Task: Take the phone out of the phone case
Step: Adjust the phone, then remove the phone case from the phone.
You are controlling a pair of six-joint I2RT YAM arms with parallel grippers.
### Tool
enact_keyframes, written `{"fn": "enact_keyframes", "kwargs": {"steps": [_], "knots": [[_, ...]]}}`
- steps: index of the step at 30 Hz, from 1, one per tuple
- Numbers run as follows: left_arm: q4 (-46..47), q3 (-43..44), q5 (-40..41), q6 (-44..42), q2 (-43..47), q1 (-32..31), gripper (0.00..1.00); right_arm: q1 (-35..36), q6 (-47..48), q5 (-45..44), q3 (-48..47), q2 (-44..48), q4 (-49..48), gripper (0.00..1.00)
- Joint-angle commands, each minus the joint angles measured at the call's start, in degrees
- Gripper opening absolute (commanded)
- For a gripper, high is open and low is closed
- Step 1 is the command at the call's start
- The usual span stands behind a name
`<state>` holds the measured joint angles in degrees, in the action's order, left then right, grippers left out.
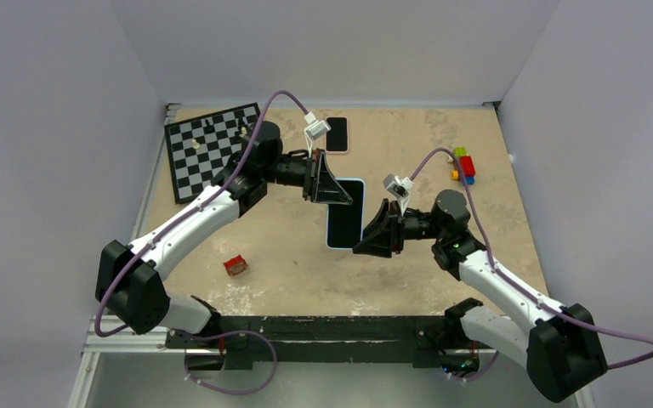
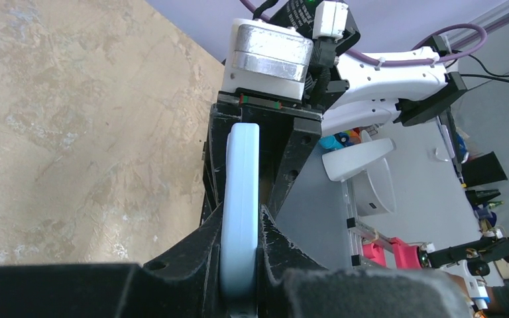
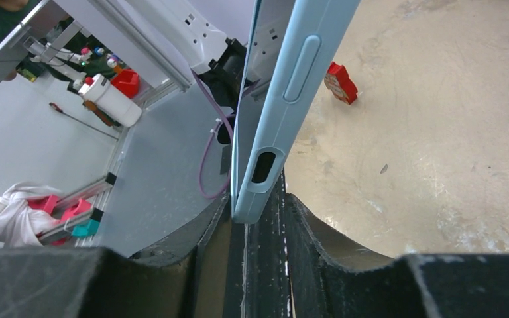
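The phone (image 1: 345, 214), dark screen up, sits in a light blue phone case (image 1: 330, 223) held in the air over the table's middle. My left gripper (image 1: 337, 194) is shut on the case's far end. In the left wrist view the case's edge (image 2: 242, 165) runs straight between the left gripper's (image 2: 240, 222) two fingers, pressed on both sides. My right gripper (image 1: 364, 244) is still closing on the near right corner. In the right wrist view the case (image 3: 291, 79) stands tilted, and its end with the port hole sits between the right gripper's (image 3: 257, 202) narrowed fingers, with a gap still left on the right.
A chessboard (image 1: 208, 146) with a few pieces lies at the back left. A second dark phone (image 1: 337, 134) lies at the back middle. Coloured bricks (image 1: 464, 163) sit at the back right, and a small red block (image 1: 235, 265) lies on the near left.
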<state>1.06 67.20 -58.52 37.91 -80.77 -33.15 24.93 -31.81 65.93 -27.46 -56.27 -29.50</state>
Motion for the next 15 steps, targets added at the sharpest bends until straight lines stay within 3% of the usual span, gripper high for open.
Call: {"fn": "enact_keyframes", "kwargs": {"steps": [1,7,9,12,15], "knots": [[4.6,2.7,-2.4,1.2,1.0,0.1,0.0,0.9,1.7,1.9,-1.9,-1.6,-3.2,0.35],[2.2,3.8,-2.0,2.5,0.2,0.1,0.0,1.7,3.9,1.7,-2.2,-1.9,-3.3,0.27],[1.6,4.8,-2.9,5.0,-1.4,0.2,0.0,2.7,5.3,0.4,-2.3,-1.5,-3.1,0.2],[4.7,5.0,-5.0,11.4,-3.4,0.2,0.0,4.1,7.6,-3.2,-2.5,0.0,-2.8,0.0],[5.2,5.3,-6.3,15.6,-5.0,0.2,0.0,5.7,9.6,-6.3,-2.7,1.7,-3.8,0.0]]}}
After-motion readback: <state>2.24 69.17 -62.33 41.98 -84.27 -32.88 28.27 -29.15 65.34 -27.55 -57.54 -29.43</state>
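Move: The light-blue phone case with its phone is already held in the left fingers: its middle lies about 3 cm back of the left hand point and 2 cm below it. From the right hand that middle is some 5 cm ahead, 3 cm to the left and 3 cm up, its near right corner standing between the open fingertips. About 30 cm below the left hand lie the other phone, some 37 cm straight ahead, and the red block, 28 cm left and 5 cm back. Close the right fingers from less than half open to nearly shut, pinching the case's near right corner, while easing the right hand about 1 cm left and 1 cm back with a slight dip. Keep the left grip on the far part and hold that hand nearly in place, then late on let its wrist turn some 5 degrees so the phone's far end tips down. ##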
